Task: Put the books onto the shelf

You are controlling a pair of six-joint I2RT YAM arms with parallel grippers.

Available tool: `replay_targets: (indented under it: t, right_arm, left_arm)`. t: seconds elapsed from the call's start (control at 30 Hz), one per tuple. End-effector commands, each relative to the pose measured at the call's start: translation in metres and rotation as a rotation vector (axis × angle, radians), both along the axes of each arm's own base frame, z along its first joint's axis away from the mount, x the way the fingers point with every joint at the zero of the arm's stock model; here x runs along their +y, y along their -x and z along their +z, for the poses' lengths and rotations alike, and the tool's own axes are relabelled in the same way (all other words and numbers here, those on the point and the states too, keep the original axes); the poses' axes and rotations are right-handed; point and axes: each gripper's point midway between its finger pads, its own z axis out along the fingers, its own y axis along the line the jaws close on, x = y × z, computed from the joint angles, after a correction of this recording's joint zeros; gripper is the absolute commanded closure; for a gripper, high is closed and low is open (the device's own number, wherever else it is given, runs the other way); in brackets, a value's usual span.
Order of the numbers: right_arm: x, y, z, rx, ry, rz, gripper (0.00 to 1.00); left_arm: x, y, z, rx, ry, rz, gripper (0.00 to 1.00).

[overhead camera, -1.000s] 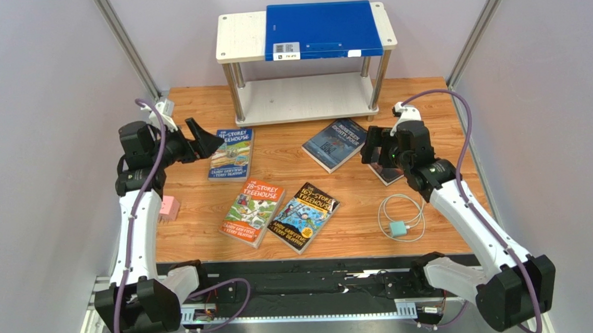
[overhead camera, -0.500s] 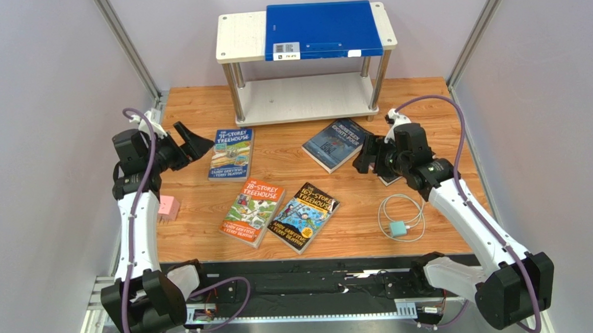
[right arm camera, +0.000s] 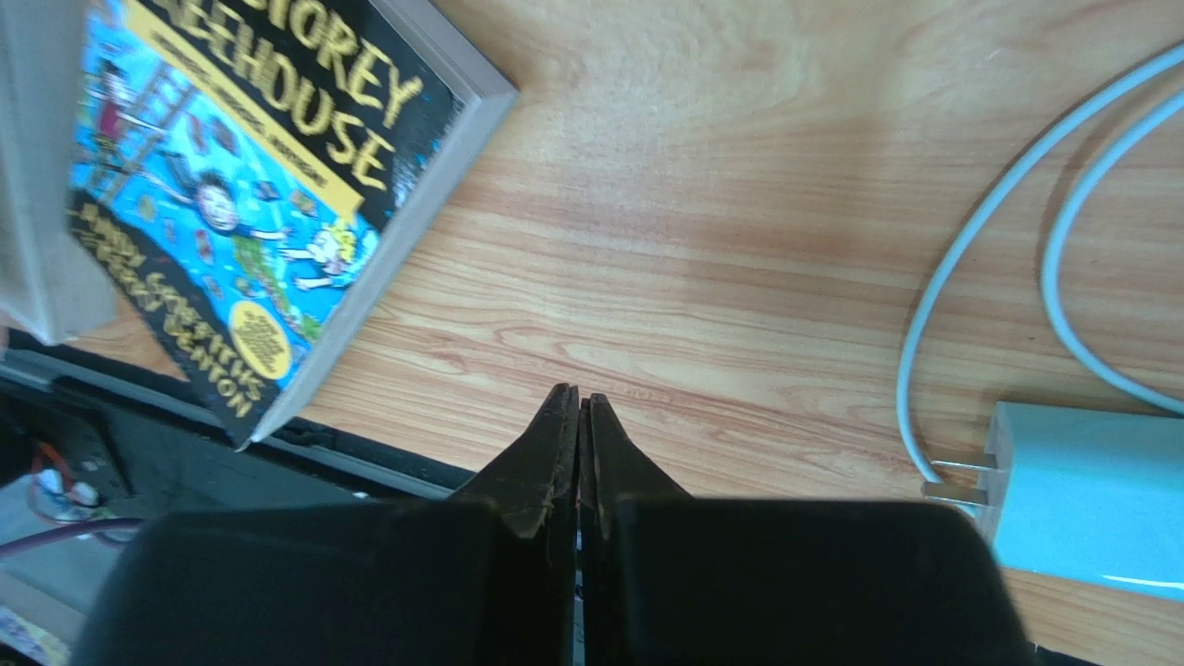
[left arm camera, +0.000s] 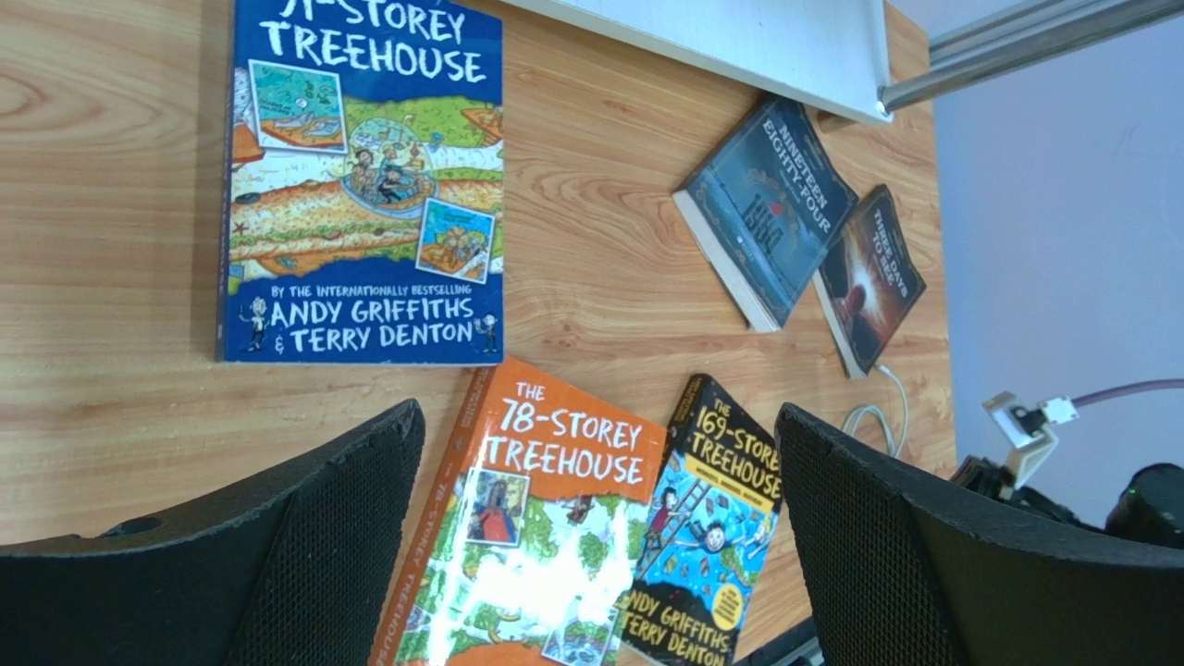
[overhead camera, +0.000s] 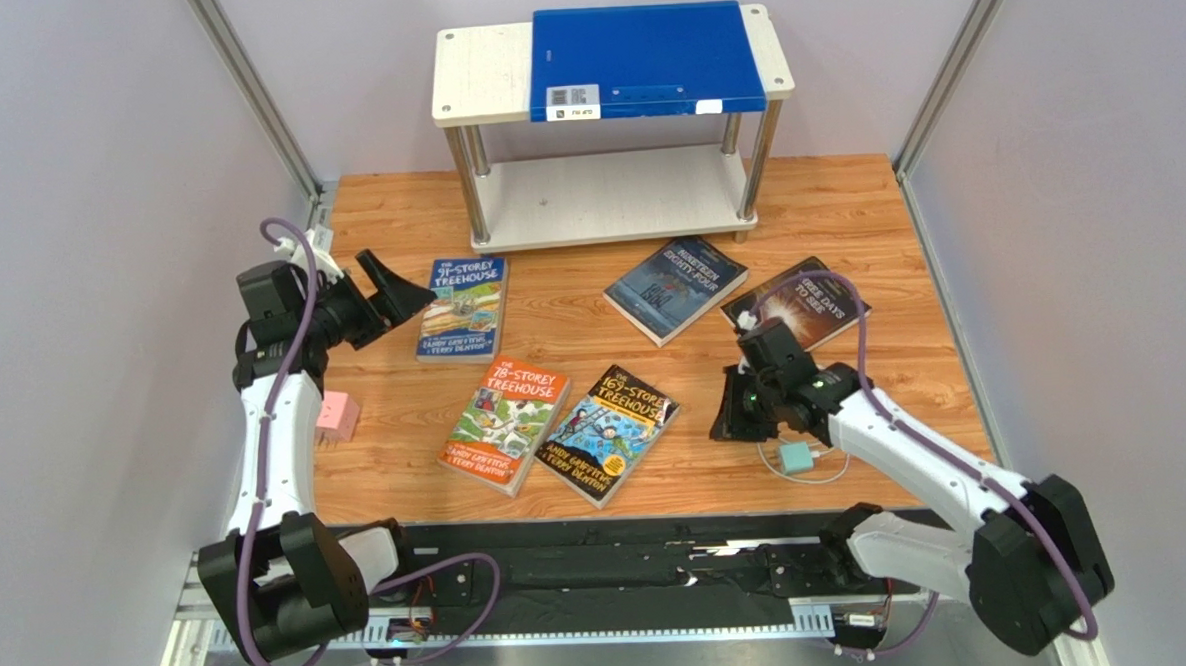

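Observation:
Five books lie flat on the wooden table. A blue Treehouse book (overhead camera: pixel 463 306) (left arm camera: pixel 364 181) is at the left, with an orange one (overhead camera: pixel 506 424) (left arm camera: pixel 542 527) and a dark one with a yellow title (overhead camera: pixel 608 432) (right arm camera: pixel 264 153) nearer the front. A navy book (overhead camera: pixel 676 288) and a black-brown book (overhead camera: pixel 801 306) lie to the right. The white two-tier shelf (overhead camera: pixel 480 71) stands at the back. My left gripper (overhead camera: pixel 392 292) (left arm camera: pixel 598 416) hovers open, just left of the blue book. My right gripper (overhead camera: pixel 726 417) (right arm camera: pixel 578 398) is shut on nothing, low over bare wood right of the dark Treehouse book.
A large blue folder (overhead camera: pixel 645 61) covers most of the shelf's top board. A light blue charger (overhead camera: pixel 794 457) (right arm camera: pixel 1091 486) with a looped cable (right arm camera: pixel 973 236) lies by my right gripper. A pink block (overhead camera: pixel 335 417) sits near the left edge. Walls enclose the table on three sides.
My right arm has drawn back from the black-brown book toward the front edge and its jaws have shut empty. That book now lies uncovered. The left arm shifted only slightly.

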Motion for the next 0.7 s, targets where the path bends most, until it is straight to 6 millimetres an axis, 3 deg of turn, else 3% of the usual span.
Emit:
replay_targets:
  t: [0.0,0.13,0.33,0.67]
  right_arm:
    - [-0.002,-0.003,-0.008,0.051,0.135,-0.026,1.00]
    - [-0.014,-0.008,-0.026,0.108,0.263,-0.038,1.00]
    - [-0.021,-0.016,-0.033,0.119,0.337,-0.059,1.00]
    - [-0.041,-0.005,-0.053,0.193,0.360,-0.125,1.00]
  left_arm:
    - [0.000,0.002,0.001,-0.011,-0.028,-0.001,0.00]
    - [0.001,0.003,-0.003,0.019,-0.087,0.008,0.00]
    - [-0.001,0.003,-0.012,0.059,-0.086,-0.001,0.00]
    - [0.000,0.004,-0.007,0.039,-0.097,0.013,0.00]
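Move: Lying almost straight to the right hand's left is the black 169-Storey book, its middle about 18 cm away and 5 cm lower. The orange 78-Storey book is beyond it, some 35 cm left and 4 cm farther out than the hand. The blue charger block sits about 12 cm right and 4 cm back. From the left hand, the black book lies roughly 28 cm right, 13 cm back and 19 cm below. Sinking about 4 cm towards the bare table between the black book and the charger, the right hand also drifts some 3 cm right, away from the book. Its shut fingers swing about 20 degrees from a leftward lean to nearly straight down, ending close over the wood. The left hand, still open, lowers about 2.5 cm and tips slightly down. ##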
